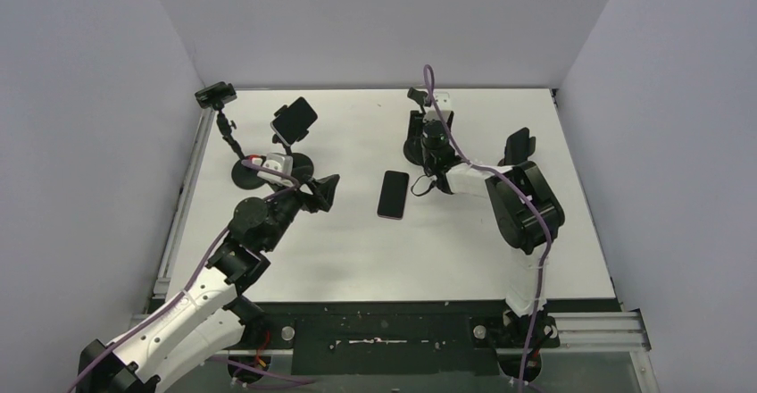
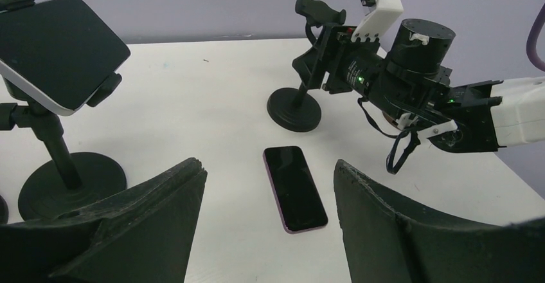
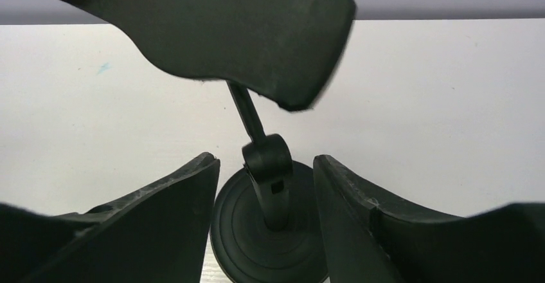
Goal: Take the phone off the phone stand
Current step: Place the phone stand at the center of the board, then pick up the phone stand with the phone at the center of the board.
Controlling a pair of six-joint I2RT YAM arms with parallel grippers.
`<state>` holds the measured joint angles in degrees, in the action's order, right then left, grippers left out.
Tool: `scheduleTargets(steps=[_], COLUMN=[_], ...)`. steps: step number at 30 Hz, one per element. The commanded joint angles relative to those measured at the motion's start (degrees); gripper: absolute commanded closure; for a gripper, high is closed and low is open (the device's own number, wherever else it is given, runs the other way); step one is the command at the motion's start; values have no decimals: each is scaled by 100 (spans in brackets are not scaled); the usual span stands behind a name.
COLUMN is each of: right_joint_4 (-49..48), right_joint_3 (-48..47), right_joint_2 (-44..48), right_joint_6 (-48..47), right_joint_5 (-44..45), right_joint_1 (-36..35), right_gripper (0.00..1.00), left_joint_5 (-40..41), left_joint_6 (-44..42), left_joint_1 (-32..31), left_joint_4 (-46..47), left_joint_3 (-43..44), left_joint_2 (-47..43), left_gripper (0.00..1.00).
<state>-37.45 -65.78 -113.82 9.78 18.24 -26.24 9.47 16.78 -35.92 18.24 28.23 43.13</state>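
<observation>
A dark phone with a pink edge (image 1: pixel 393 194) (image 2: pixel 294 188) lies flat on the white table, screen up. My left gripper (image 1: pixel 327 193) (image 2: pixel 268 164) hovers open just left of it, nothing between its fingers. An empty black phone stand (image 1: pixel 413 153) (image 2: pixel 294 109) (image 3: pixel 257 231) stands behind the phone. My right gripper (image 1: pixel 423 123) (image 3: pixel 265 159) is open, its jaws on either side of that stand's stem without touching it, the empty cradle (image 3: pixel 225 32) above them. A second phone (image 1: pixel 295 120) (image 2: pixel 61 51) sits clamped in another stand at the back left.
A third stand, holding a phone, is by the right arm's elbow. A small black clamp on a stalk (image 1: pixel 217 96) stands at the back left corner. Grey walls close in the table (image 1: pixel 357 250) on three sides.
</observation>
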Motion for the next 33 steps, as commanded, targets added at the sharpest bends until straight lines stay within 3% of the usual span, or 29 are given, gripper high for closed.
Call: scheduleTargets(steps=[1,4,8,11,14,18,22,28,33], right_joint_4=[-316,-255,-10,592,1540,2463,3246,3030,3166], right_joint_3=[185,326,619,727,715,1028,1408,2276,2682], right_joint_2=[583,952,1676,2344,3102,4025,4725,5710,6037], right_joint_6=[120,121,125,272,716,1924,2801,2139,1919], right_joint_5=[-60,43,290,713,927,76,-1224,-2874,-2968], right_joint_1=[-4,-101,-327,-571,-789,-724,-159,-221,-282], right_gripper=[39,27,20,8,7,5,0,2,3], left_joint_5=[80,81,373,547,800,1636,2280,1466,186], left_joint_6=[-88,-104,-73,-27,-21,223,696,1756,2225], left_joint_1=[-20,-20,-16,-20,-12,32,229,1128,1661], left_joint_4=[253,197,-10,-255,-372,-1152,-2229,-3910,-3512], left_joint_3=[42,65,151,265,400,1252,2306,3435,3186], left_joint_2=[-146,-190,-256,-335,-304,-5,408,1074,1378], left_gripper=[29,29,28,23,16,9,5,4,4])
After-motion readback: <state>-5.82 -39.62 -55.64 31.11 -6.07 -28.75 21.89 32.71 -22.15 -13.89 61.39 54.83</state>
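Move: The phone stand is upright between my half-open right fingers, its stem about 1 cm ahead of the hand point and its middle level with it. From that hand the removed phone lies on the board some 16 cm back, 10 cm left and 12 cm lower; the right-hand stand is about 7 cm back and 28 cm right. From my left hand, the phone stand is roughly 25 cm ahead, 30 cm right and 14 cm lower. I back my right hand straight away from the placed stand, about 23 cm, opening its fingers from half to full; it climbs nearly 20 cm on the way, then sinks about 7 cm, rolling its left side up and turning some 20 degrees counter-clockwise. My left hand swings left, up and forward, 6 to 9 cm each way, away from the phone, turning counter-clockwise and opening wider. ##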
